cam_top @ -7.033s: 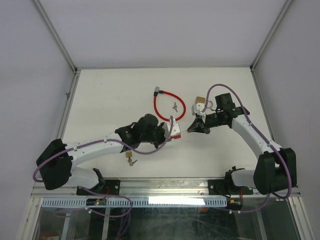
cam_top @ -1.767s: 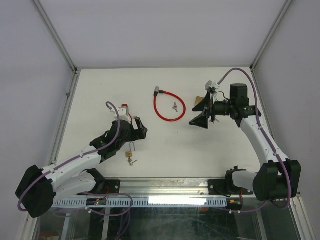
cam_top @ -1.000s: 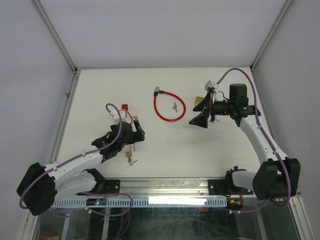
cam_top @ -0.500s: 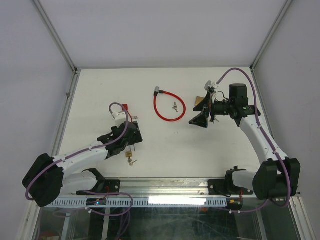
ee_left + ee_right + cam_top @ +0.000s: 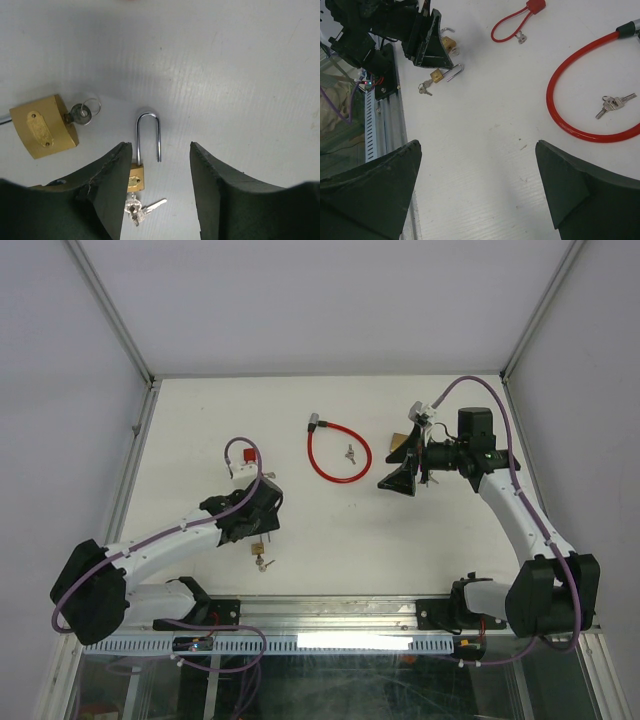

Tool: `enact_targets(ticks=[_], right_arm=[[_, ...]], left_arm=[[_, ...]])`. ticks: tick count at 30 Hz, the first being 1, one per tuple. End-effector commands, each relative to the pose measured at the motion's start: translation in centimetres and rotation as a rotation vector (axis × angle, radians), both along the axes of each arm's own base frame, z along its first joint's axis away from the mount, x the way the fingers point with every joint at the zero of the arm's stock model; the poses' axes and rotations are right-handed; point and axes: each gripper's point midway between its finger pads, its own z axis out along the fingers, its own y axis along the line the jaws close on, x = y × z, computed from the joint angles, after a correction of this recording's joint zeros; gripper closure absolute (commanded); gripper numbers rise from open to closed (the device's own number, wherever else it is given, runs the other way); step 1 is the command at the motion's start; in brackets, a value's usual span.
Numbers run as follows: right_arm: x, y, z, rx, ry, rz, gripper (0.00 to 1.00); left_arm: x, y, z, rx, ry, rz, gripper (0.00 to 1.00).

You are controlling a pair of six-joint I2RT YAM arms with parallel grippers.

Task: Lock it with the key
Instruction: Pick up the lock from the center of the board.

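Observation:
A small brass padlock (image 5: 135, 177) lies flat on the white table (image 5: 240, 75) with its long steel shackle (image 5: 148, 135) swung open. Its keys (image 5: 142, 209) hang from the lock's bottom end. My left gripper (image 5: 160, 146) is open just above it, the lock body close to the left finger (image 5: 107, 185) and the shackle between the jaws. In the top view the left gripper (image 5: 255, 525) hovers over this padlock (image 5: 258, 551). My right gripper (image 5: 477, 150) stands wide open and holds nothing, raised above the table (image 5: 398, 483).
A bigger brass padlock (image 5: 42, 127) with a key (image 5: 80, 114) in it lies left of the small one. A red cable lock (image 5: 338, 450) encircles loose keys (image 5: 349, 451). Another brass padlock (image 5: 400, 443) sits behind the right gripper. A small red cable lock (image 5: 517, 20) lies further left.
My left gripper has moved in over the small padlock and its jaws have opened. The right arm has moved up and sideways.

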Motion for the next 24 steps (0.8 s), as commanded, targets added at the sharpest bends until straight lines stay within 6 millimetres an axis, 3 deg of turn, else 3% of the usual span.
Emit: enact_targets(ticks=[1,4,11,18,24], right_arm=[[0.1,0.3,0.8,0.013,-0.024,0.016,0.01],[0.0,0.4,0.9,0.014,-0.026,0.019,0.01],[-0.1,0.4,0.8,0.016,-0.018,0.025,0.00],[0.0,0.4,0.7,0.016,-0.015,0.023,0.01],[0.0,0.4,0.7,0.017,-0.014,0.024,0.01]], left_arm=[[-2.6,0.4,0.0,0.032,0.120,0.035,0.49],[-4.0,1.1,-1.1,0.090,0.187,0.044,0.48],[-4.7,1.0,-3.0,0.110,0.244,0.027,0.47],[-5.0,0.6,-3.2,0.099,0.262,0.012,0.54],[-5.8,1.0,-4.0,0.104,0.295,0.013,0.54]])
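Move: The small open brass lock lies about 6 cm back from the left gripper, 2 cm to its left and 5 cm below. Its raised shackle reaches out ahead of the body, its middle some 3 cm back from the gripper; its keys lie about 9 cm back and 1 cm left. The bigger brass lock is about 8 cm left and 2 cm back. From the right gripper the small lock is some 32 cm left, 12 cm back and 21 cm down. Bring the left gripper back about 5 cm towards the small brass lock, sinking some 3 cm and edging slightly left, quickly at first and then easing in. Tip the wrist about 15 degrees so the fingers point more steeply down, and keep them about half open, one either side of the lock body and just above it, without closing. ##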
